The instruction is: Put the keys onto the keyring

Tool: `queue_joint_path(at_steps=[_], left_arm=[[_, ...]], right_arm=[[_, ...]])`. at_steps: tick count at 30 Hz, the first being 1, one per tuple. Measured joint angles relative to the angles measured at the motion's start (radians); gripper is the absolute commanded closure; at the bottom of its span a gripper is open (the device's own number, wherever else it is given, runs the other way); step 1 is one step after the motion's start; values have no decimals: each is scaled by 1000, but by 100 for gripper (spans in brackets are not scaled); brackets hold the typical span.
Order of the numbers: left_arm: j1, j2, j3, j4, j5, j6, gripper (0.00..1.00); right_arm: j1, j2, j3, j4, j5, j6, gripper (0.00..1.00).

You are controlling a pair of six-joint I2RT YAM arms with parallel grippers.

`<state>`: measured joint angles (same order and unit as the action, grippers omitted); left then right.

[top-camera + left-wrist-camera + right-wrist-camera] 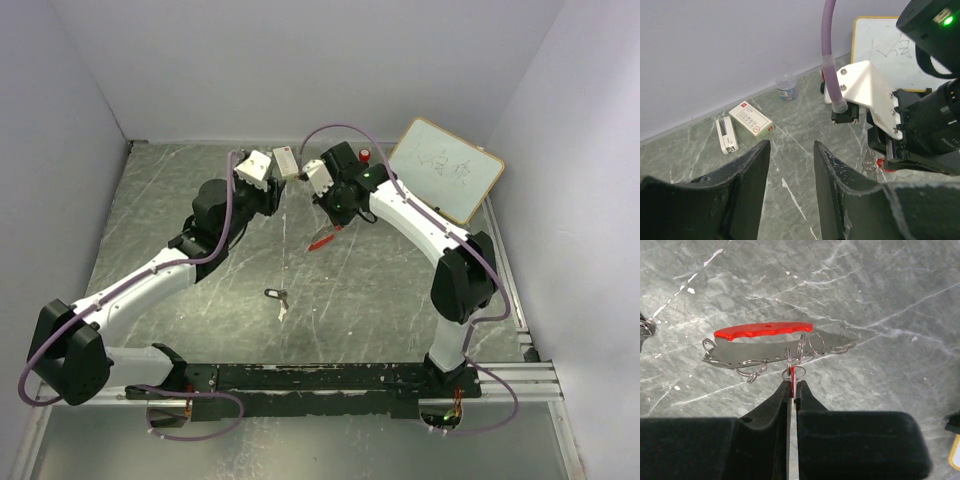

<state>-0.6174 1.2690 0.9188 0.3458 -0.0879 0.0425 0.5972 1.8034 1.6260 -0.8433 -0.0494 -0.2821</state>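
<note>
My right gripper (791,383) is shut on the thin red-headed key (791,375), which shows edge-on between the jaws. A small silver ring sits at the key's red head. It touches the rings of the keyring (765,331), a curved red piece on a grey metal plate with several rings. From above, the keyring (322,240) is just below the right gripper (334,215). The black-headed key (274,294) lies alone on the table nearer the arm bases. My left gripper (792,145) is open and holds nothing. It hovers left of the right wrist, and the keyring's red edge (880,162) shows to its right.
A whiteboard (445,170) leans at the back right, with a red-topped small cylinder (365,156) beside it. Along the back wall lie a white box (751,119), a white stapler-like piece (726,135) and a small clear jar (786,87). A white scrap (283,311) lies by the black key.
</note>
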Motion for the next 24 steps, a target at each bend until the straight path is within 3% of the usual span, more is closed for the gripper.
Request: queue_joint_path(at_steps=[24], left_arm=[[18,-85,-45,-39,-112,-33,51]], right_arm=[[0,225,161,-109,37,45,100]])
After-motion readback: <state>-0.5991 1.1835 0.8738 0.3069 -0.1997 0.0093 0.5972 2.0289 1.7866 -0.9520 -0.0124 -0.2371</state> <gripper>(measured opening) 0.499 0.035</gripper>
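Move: The right hand still pinches the red key, with the red-handled keyring hanging some 6 cm below it and bare table roughly 9 cm down. From this hand the key with the black fob lies about 13 cm back and 12 cm to the left, and the white box about 20 cm ahead and 9 cm left. From the empty left hand the keyring is some 13 cm to the right, 2 cm back and 21 cm below. Right hand lowers the hanging keyring about 5 cm towards the table, still pinching; left withdraws 3.5 cm left. ##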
